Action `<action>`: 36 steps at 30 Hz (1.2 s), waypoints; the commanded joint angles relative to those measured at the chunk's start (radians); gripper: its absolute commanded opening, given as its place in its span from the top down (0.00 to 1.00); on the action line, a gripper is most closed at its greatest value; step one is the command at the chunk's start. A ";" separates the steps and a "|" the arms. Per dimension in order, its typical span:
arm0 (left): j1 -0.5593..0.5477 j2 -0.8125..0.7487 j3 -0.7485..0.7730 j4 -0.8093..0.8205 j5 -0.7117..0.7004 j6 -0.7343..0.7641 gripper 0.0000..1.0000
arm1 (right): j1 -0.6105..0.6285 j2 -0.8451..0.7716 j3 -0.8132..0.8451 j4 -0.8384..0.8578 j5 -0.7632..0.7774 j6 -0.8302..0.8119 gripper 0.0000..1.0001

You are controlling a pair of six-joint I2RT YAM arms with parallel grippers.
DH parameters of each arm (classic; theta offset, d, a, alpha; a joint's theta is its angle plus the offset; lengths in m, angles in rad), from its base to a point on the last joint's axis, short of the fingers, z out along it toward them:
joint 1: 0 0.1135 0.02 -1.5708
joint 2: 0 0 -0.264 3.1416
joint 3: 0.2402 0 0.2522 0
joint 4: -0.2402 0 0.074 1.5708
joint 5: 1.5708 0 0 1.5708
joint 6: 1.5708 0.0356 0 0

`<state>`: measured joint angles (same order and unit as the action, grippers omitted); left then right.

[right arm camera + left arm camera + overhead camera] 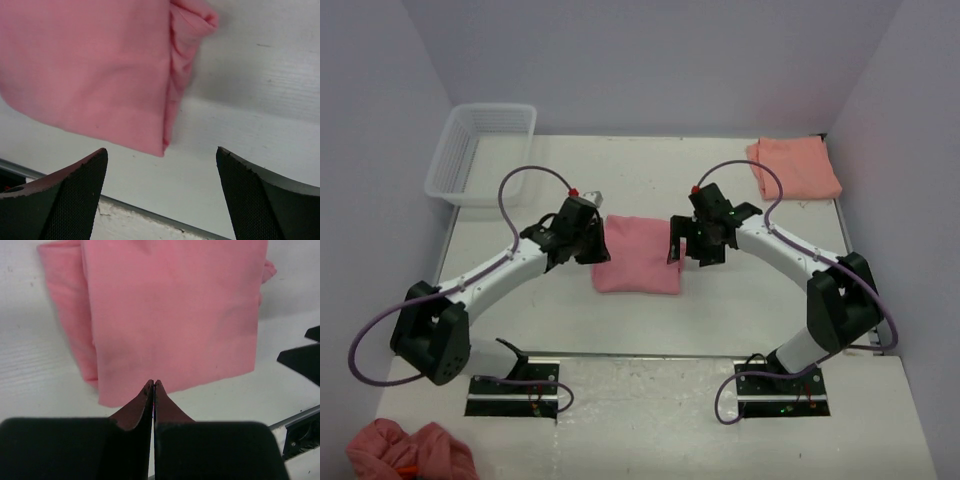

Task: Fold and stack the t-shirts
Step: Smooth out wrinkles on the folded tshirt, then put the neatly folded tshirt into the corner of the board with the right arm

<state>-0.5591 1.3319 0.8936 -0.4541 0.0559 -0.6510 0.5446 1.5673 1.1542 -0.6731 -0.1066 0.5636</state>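
Note:
A rose-pink t-shirt (638, 255) lies folded into a flat rectangle in the middle of the table, between both arms. In the left wrist view the t-shirt (175, 315) fills the upper half, and my left gripper (153, 383) is shut, its tips at the cloth's near edge with nothing visibly pinched. My left gripper (592, 240) sits at the shirt's left side. My right gripper (688, 250) is at the shirt's right side. It stands open (161, 148) just off a folded corner of the shirt (90, 75), holding nothing. A salmon-orange t-shirt (794, 167) lies folded at the back right.
A clear plastic basket (480, 150) stands at the back left corner. A crumpled pink bundle of cloth (410, 452) lies off the table at the near left. The table's near edge (150, 220) runs well nearer than the right gripper's fingers.

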 commanded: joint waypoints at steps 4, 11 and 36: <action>-0.002 0.215 0.171 0.063 0.024 0.056 1.00 | -0.081 -0.030 -0.157 0.225 -0.148 0.025 0.11; -0.001 0.319 0.209 0.100 0.027 0.083 1.00 | -0.121 0.010 -0.205 0.288 -0.185 0.022 0.11; 0.044 0.480 0.197 0.089 -0.036 0.093 1.00 | -0.147 0.166 -0.327 0.513 -0.303 0.162 0.10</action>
<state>-0.5301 1.7954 1.0924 -0.3809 0.0494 -0.5827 0.3916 1.7180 0.8997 -0.1757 -0.4583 0.6983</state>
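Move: Ahead and to the right of the shut left fingers lies the folded tshirt, its middle about 5 cm farther out, 8 cm right and 9 cm below. From the open right hand that middle is roughly 4 cm ahead, 12 cm left and 9 cm below. The pink folded stack sits some 27 cm ahead and 28 cm right of the right hand; the white basket is about 30 cm ahead and 33 cm left of the left hand. Sinking some 8 cm while reaching about 5 cm forward and 3 cm right, the left hand puts its shut fingertips down on the left part of the tshirt, then draws them slightly left. The wide-open right hand drops about 6 cm, first back and right, then forward and left to straddle the right edge, rolling roughly 20 degrees with its left side rising. ##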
